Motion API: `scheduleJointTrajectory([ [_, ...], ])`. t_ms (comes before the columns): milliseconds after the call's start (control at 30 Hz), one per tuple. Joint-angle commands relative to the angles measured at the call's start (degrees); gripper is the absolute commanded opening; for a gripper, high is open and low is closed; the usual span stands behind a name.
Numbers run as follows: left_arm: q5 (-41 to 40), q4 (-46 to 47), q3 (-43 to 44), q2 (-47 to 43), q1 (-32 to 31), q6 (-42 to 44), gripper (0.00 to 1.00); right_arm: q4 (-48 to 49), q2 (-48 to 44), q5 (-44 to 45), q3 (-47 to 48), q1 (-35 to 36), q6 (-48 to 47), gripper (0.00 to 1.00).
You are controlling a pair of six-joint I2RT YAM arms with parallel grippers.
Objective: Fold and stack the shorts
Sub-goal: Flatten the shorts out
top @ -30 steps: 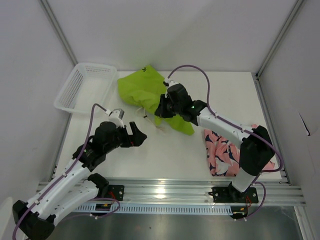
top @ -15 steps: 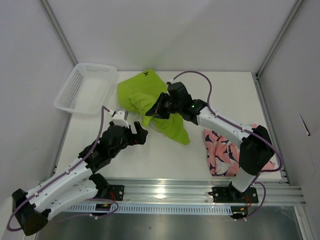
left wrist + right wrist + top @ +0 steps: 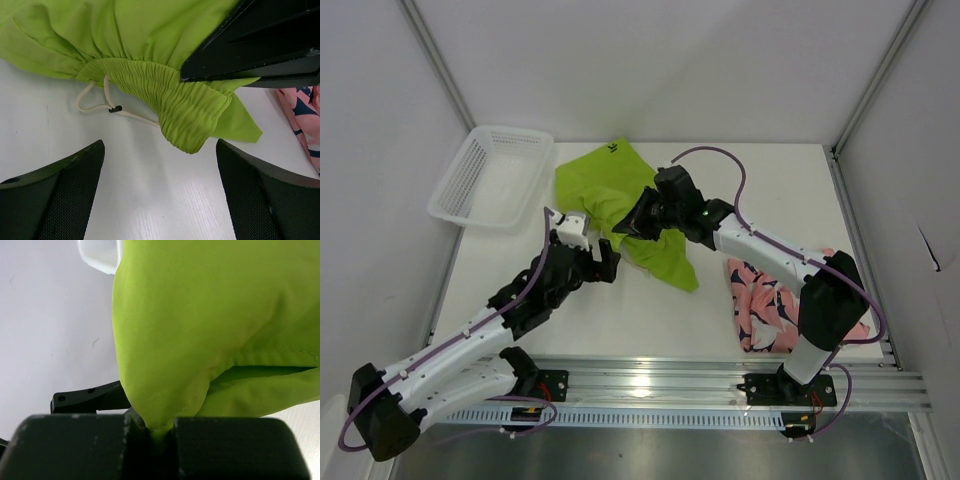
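The lime green shorts (image 3: 605, 185) lie crumpled at the middle back of the table, with a small dark logo at their far edge. My right gripper (image 3: 628, 226) is shut on a pinch of this green fabric (image 3: 165, 365) and lifts it off the table. The elastic waistband (image 3: 185, 112) and a white drawstring (image 3: 95, 102) show in the left wrist view. My left gripper (image 3: 600, 262) stands open just in front of the waistband, with nothing between its fingers (image 3: 65, 192). The pink shorts with navy print (image 3: 770, 300) lie bunched at the right front.
A white mesh basket (image 3: 492, 175) stands at the back left corner. Grey walls close in the table on three sides. A metal rail (image 3: 660, 380) runs along the near edge, where both arm bases are bolted.
My left arm has reached forward and to the right, up to the green waistband. My right gripper has pulled the pinched green fabric a little to the left.
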Motion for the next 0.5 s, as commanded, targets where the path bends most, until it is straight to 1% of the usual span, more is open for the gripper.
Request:
scheduleJointTrajectory([
  [0, 2.39, 4.39, 2.61, 1.44, -0.46, 3.73, 0.93, 0.23, -1.37, 0.35, 1.50, 0.46, 1.25, 0.00],
  [33, 2.04, 3.95, 2.96, 2.58, -0.46, 3.99, 0.89, 0.32, -1.10, 0.35, 1.50, 0.55, 1.25, 0.00],
  [167, 1.69, 4.38, 3.93, 4.08, -0.46, 4.61, 0.84, -0.30, -0.31, 0.61, 2.11, 1.08, 0.90, 0.00],
  [300, 1.95, 5.26, 4.46, 5.31, -0.55, 5.66, 0.65, 0.40, 0.04, 0.26, 1.94, 1.17, 1.33, 0.00],
  [333, 1.95, 5.27, 4.72, 5.66, -0.55, 5.84, 0.56, 1.01, 0.04, 0.08, 1.94, 1.34, 1.16, 0.00],
  [367, 2.04, 5.79, 4.72, 6.36, -0.55, 5.93, 0.52, 1.11, 0.04, 0.08, 1.85, 1.43, 1.25, 0.00],
  [400, 2.56, 6.23, 4.72, 6.54, -0.55, 6.01, 0.45, 1.02, 0.13, 0.00, 1.93, 1.43, 1.51, 0.00],
  [467, 3.27, 7.37, 4.55, 7.33, -0.55, 6.19, 0.35, 1.46, 0.22, -0.18, 1.93, 1.52, 1.60, 0.00],
])
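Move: The free end of the green shorts' gathered waistband hangs just off my open left fingers, about 3 cm ahead and 2 cm to the right, nearly level. My right hand already pinches the band, with that end some 2 cm back, 1 cm left and 3 cm below it. From my left hand, the shorts' loose corner lies about 16 cm right, 6 cm back and 14 cm down; the white basket stands roughly 28 cm left, 18 cm ahead and 10 cm down. My right hand stays practically still, keeping the waistband pinched and held up. I ease my left hand about 2 cm to the right and 1 cm forward, turning it some 5 degrees clockwise, so the band's free end comes between the fingertips, and close the fingers from wide open to under half, bringing the tips against the band's two sides. ##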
